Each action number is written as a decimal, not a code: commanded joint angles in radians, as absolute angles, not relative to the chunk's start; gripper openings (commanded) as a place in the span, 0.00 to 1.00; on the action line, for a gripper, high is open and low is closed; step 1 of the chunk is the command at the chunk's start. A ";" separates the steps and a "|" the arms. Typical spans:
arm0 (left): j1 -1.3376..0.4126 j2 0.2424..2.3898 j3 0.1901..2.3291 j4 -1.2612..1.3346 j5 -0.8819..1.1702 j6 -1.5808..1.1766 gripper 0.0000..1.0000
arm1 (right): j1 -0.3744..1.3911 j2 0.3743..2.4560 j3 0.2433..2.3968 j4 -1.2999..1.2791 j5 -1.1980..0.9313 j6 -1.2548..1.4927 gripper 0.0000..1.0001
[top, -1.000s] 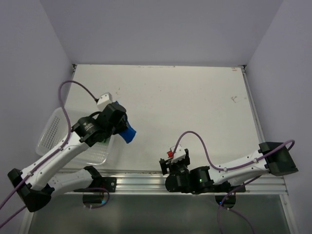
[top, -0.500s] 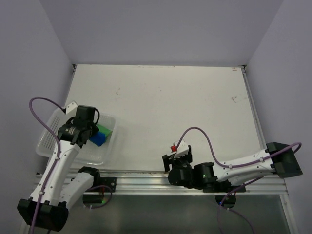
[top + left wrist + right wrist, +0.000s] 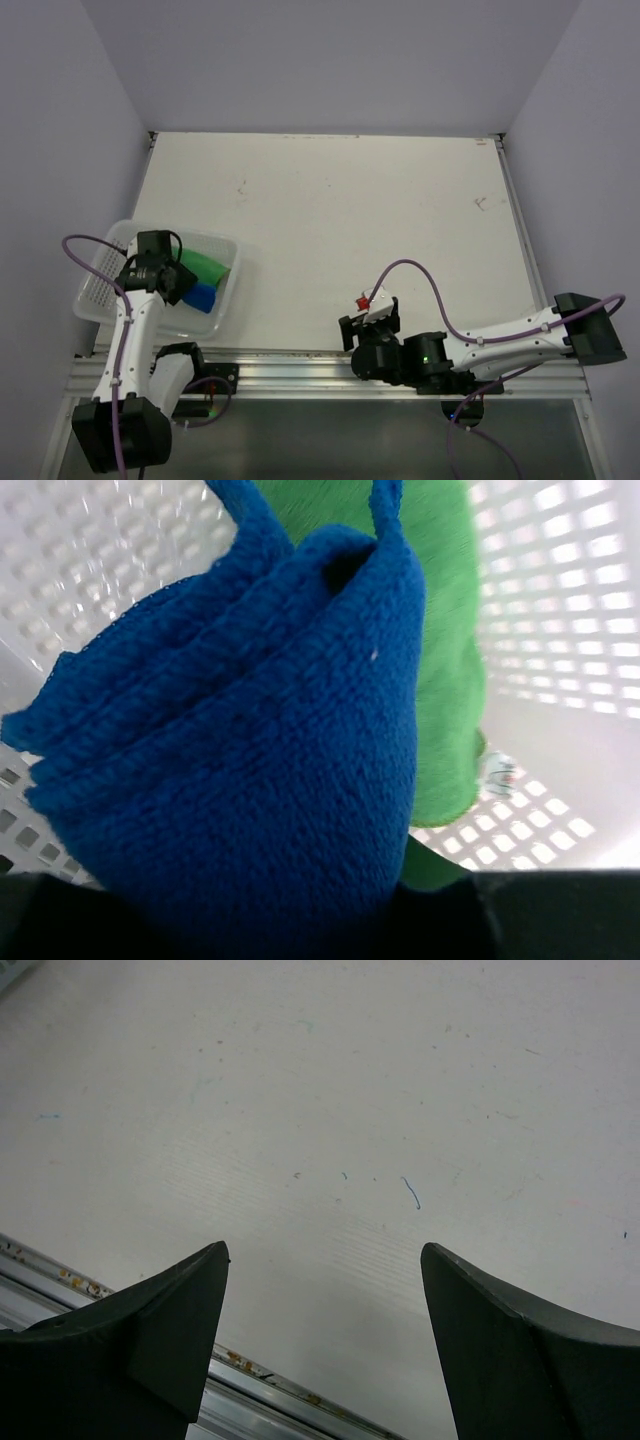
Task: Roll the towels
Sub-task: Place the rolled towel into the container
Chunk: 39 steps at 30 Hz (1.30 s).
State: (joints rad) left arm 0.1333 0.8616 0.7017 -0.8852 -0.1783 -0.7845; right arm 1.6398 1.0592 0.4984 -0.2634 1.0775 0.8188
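Observation:
A rolled royal blue towel (image 3: 240, 770) fills the left wrist view, and my left gripper (image 3: 178, 286) is shut on it, its fingers hidden by the cloth. From above, the blue towel (image 3: 203, 297) hangs inside the white perforated basket (image 3: 98, 275) at the table's left edge. The bright green towel (image 3: 205, 268) lies rolled in the basket right behind it; the green towel (image 3: 448, 670) touches the blue one. My right gripper (image 3: 325, 1260) stands open over bare table near the front edge, nothing between its fingers; from above the right gripper (image 3: 366, 322) is at centre front.
The basket wall (image 3: 560, 590) rises close round the towels. An aluminium rail (image 3: 290, 366) runs along the table's front edge, just under the right fingers (image 3: 160, 1330). Grey walls enclose the white table (image 3: 350, 200) on three sides.
My left arm swung left from over the table to the basket, carrying the blue towel, and lowered it beside the green one. The right arm crept slightly right.

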 commanded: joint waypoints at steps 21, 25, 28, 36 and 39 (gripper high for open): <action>0.195 0.804 0.551 -0.861 0.005 -0.847 0.54 | 1.548 0.989 0.428 -0.226 1.057 0.795 0.82; 0.196 0.795 0.557 -0.880 -0.034 -0.854 0.70 | 1.525 0.957 0.413 -0.210 1.042 0.770 0.82; 0.195 0.796 0.563 -0.885 -0.049 -0.857 0.82 | 1.511 0.966 0.411 -0.189 1.032 0.759 0.82; 0.195 0.795 0.563 -0.888 -0.060 -0.862 0.86 | 1.503 1.012 0.423 -0.158 1.009 0.756 0.82; 0.195 0.792 0.566 -0.891 -0.058 -0.859 0.87 | 1.505 1.012 0.425 -0.160 1.005 0.755 0.82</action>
State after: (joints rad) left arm 0.1852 0.8047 0.5579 -0.8917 -0.0425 -0.8532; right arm 1.5078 1.0103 0.4164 -0.1986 0.9989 0.7570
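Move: The left hand, already inside the container with the rolled blue towel in its fingers, has the spot for the towel about 3 cm back and 4 cm to its right, some 6 cm below. The green towel lies about 5 cm ahead and 5 cm right, about 6 cm down; the container's right wall is level with the hand, 10 cm right. From the right hand that spot is roughly 34 cm left, 4 cm ahead and 7 cm down. Down and back, with a little rightward, the left hand sets the held blue towel onto the container floor beside the green one, about 5 cm in all, its fingertips swinging some 10 degrees to the right. Then it stays put there and opens its fingers wide, letting go. The right hand, open and empty, eases about 3 cm forward and right over bare table, sinking slightly. ##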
